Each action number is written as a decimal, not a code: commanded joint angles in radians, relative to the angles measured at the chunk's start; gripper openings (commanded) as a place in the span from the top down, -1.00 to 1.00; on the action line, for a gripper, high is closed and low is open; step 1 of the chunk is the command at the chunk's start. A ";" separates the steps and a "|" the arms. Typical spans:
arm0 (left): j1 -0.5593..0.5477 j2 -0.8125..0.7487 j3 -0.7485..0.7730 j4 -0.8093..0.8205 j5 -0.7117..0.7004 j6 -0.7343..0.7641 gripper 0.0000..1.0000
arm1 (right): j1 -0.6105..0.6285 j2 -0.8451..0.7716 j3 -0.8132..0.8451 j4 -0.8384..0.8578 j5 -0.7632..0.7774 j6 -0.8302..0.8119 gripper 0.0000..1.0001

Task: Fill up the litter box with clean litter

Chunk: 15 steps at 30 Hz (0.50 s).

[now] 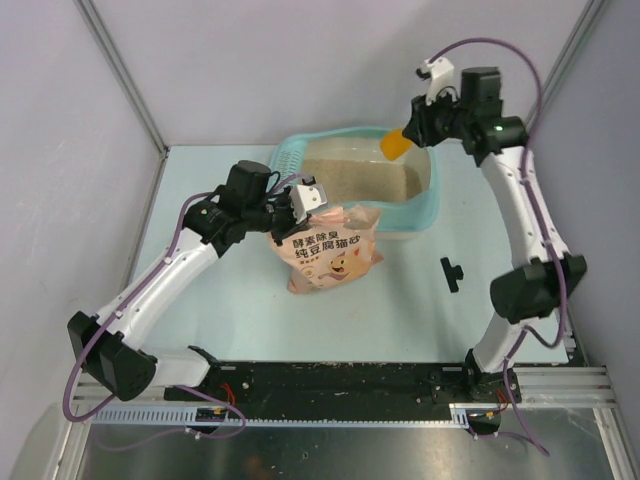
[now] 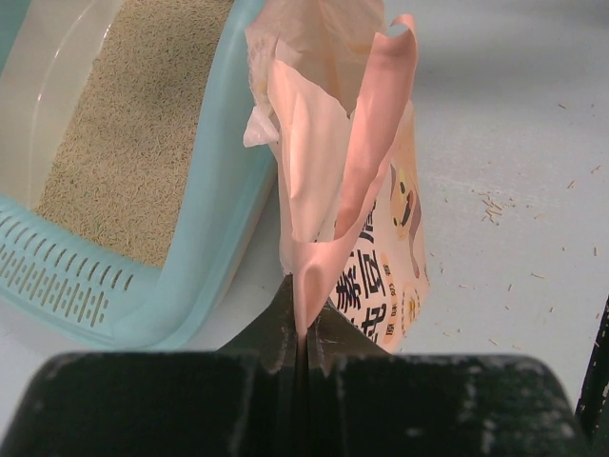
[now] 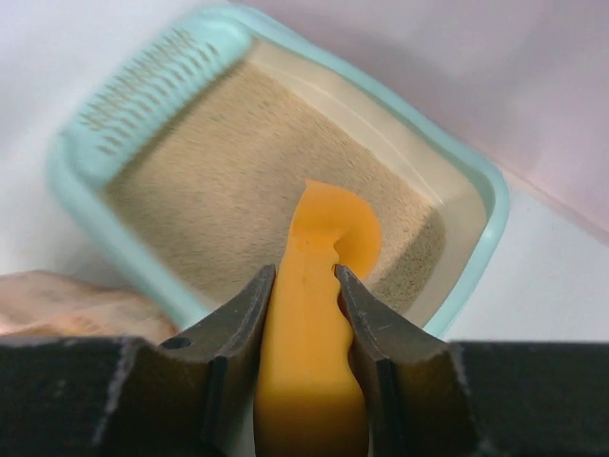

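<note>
The light teal litter box (image 1: pixel 432 200) stands at the back of the table, with beige clean litter (image 1: pixel 360 180) spread over its floor. My left gripper (image 1: pixel 305 205) is shut on the top edge of the pink bag (image 1: pixel 332 250), which lies just in front of the box. In the left wrist view the jaws (image 2: pixel 303 333) pinch the bag's (image 2: pixel 381 238) thin flap beside the box wall (image 2: pixel 209 228). My right gripper (image 1: pixel 415 128) hovers over the box's far right corner, shut on an orange scoop (image 1: pixel 396 144). The right wrist view shows the scoop (image 3: pixel 309 362) above the litter (image 3: pixel 219 181).
A small black part (image 1: pixel 452 272) lies on the table right of the bag. Loose litter grains (image 2: pixel 490 205) are scattered on the table beside the bag. Metal frame posts and grey walls close in the back and sides.
</note>
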 commanded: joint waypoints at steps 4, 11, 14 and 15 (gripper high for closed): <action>0.002 -0.043 0.048 0.130 0.030 -0.009 1.00 | -0.023 -0.194 0.083 -0.239 -0.278 0.023 1.00; 0.002 -0.058 0.031 0.152 0.010 -0.040 1.00 | -0.014 -0.222 0.070 -0.440 -0.463 -0.006 1.00; 0.002 -0.067 0.017 0.158 0.005 -0.050 1.00 | 0.005 -0.237 0.024 -0.471 -0.461 -0.043 1.00; 0.002 -0.073 0.011 0.159 0.007 -0.049 1.00 | 0.012 -0.236 0.021 -0.482 -0.460 -0.054 1.00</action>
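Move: The open mouth of the litter bag lies about 16 cm back of the right gripper, 18 cm to its left and some 10 cm below. The litter box's middle is roughly 5 cm ahead of the right gripper, 14 cm left and 27 cm down. From the left gripper, which already pinches the bag's rim, the mouth's middle is some 4 cm ahead, 10 cm right and slightly lower. Draw the right gripper back about 15 cm from over the litter box towards the bag's mouth, keeping the yellow scoop pinched. Arc up some 9 cm on the way, then start sinking, drift a little left and swing the scoop about 20 degrees counter-clockwise. Hold the left gripper still, shut on the bag's rim. ##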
